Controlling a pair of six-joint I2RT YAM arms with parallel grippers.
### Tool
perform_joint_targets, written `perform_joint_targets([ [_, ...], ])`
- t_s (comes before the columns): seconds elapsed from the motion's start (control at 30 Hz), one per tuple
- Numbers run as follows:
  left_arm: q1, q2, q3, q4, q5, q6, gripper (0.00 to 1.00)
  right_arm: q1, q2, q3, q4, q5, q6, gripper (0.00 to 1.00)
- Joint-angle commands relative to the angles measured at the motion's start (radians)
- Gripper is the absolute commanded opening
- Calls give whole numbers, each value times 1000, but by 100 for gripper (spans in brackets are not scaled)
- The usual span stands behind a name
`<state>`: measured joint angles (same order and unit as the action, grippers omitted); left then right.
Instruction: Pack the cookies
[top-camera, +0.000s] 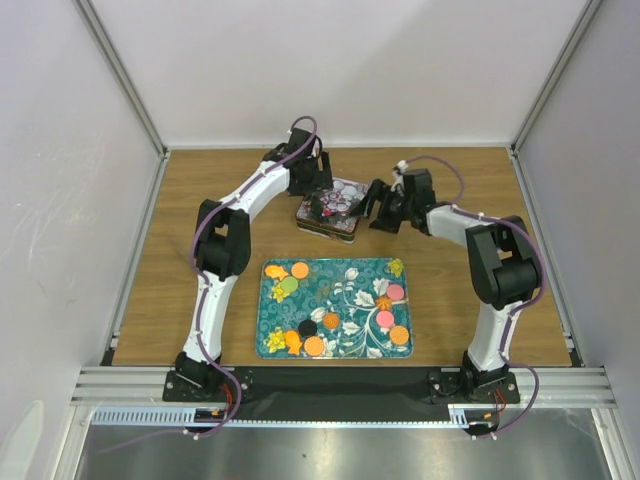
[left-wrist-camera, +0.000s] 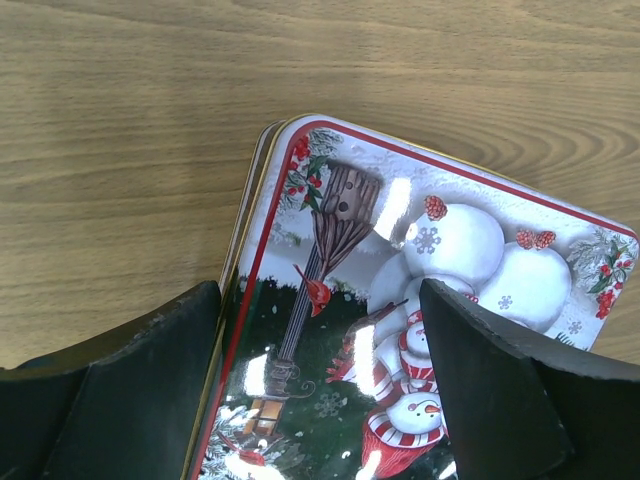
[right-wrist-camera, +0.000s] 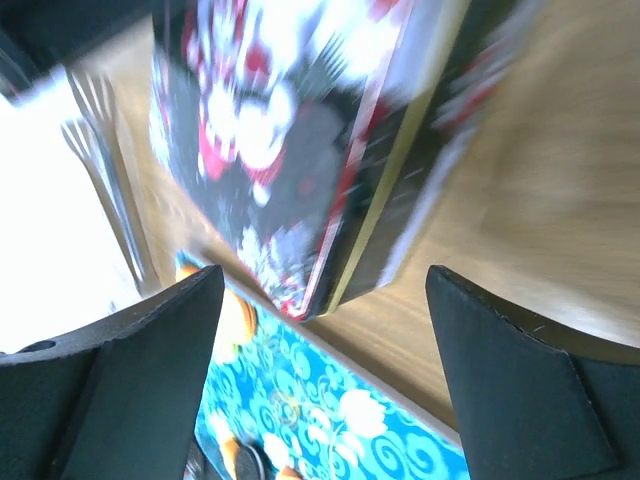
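Observation:
The cookies (top-camera: 299, 270) are small orange, green, pink and black discs scattered over the teal flowered tray (top-camera: 345, 275) in the middle of the table. Behind the tray stands a Christmas tin (top-camera: 332, 212) with a snowman lid (left-wrist-camera: 440, 250) on it. My left gripper (top-camera: 318, 190) hovers open over the tin's left side; its jaws straddle the lid's left edge (left-wrist-camera: 320, 300). My right gripper (top-camera: 375, 205) stands open just right of the tin, nothing between its fingers (right-wrist-camera: 325, 290). In the blurred right wrist view I see the tin's corner (right-wrist-camera: 400, 200) and the tray (right-wrist-camera: 350, 410) with an orange cookie (right-wrist-camera: 235, 315).
Wood tabletop (top-camera: 200, 180) inside white enclosure walls. The metal frame rail (top-camera: 340, 385) runs along the near edge by both arm bases. Bare wood lies left and right of the tray.

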<state>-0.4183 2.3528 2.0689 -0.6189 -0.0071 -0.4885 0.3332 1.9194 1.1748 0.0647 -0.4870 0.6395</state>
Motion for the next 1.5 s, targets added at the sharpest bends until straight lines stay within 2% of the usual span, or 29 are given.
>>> perform_joint_targets([
  [0.0, -25, 43, -29, -110, -21, 73, 86, -94, -56, 25, 10, 25, 48, 89],
  [0.2, -27, 28, -38, -102, -10, 87, 86, -126, 76, 170, 9, 39, 40, 91],
  [0.4, -27, 22, -43, -105, -1, 111, 86, -114, 185, 250, 142, 18, 92, 92],
  [0.57, -28, 11, -47, -113, -1, 125, 86, -88, 266, 356, 92, 76, 83, 90],
  [0.7, -28, 5, -52, -116, -1, 130, 86, -85, 282, 361, 113, 116, 118, 87],
  [0.93, -33, 13, -52, -114, 24, 133, 85, -91, 296, 251, 224, 106, 216, 66],
  [1.03, -33, 14, -53, -113, 27, 133, 85, -98, 300, 200, 293, 81, 255, 64],
  [1.47, -45, 7, -29, -117, 53, 153, 91, -85, 308, 206, 117, 137, 244, 37],
])
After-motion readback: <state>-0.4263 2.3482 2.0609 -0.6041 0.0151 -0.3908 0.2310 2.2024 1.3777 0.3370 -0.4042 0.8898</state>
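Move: The cookie tin's middle lies about 4 cm ahead of my right hand, 6 cm to its left and 4 cm lower; the far right corner I go for is some 11 cm ahead, 2 cm to the right and 3 cm lower. The cookie mat's middle is roughly 25 cm back and 5 cm to the left. From my left hand, over the tin's far left part, that corner is about 1 cm ahead, 10 cm to the right and 3 cm lower. I swing my open right hand forward about 11 cm around the tin's right side, first bearing out to the right and rising, then easing back left and down onto the far right corner. There I close to about two-thirds open and pinch the corner, one finger on the lid, the other low on the tin. My left hand stays at the far left part, turning slightly clockwise. ##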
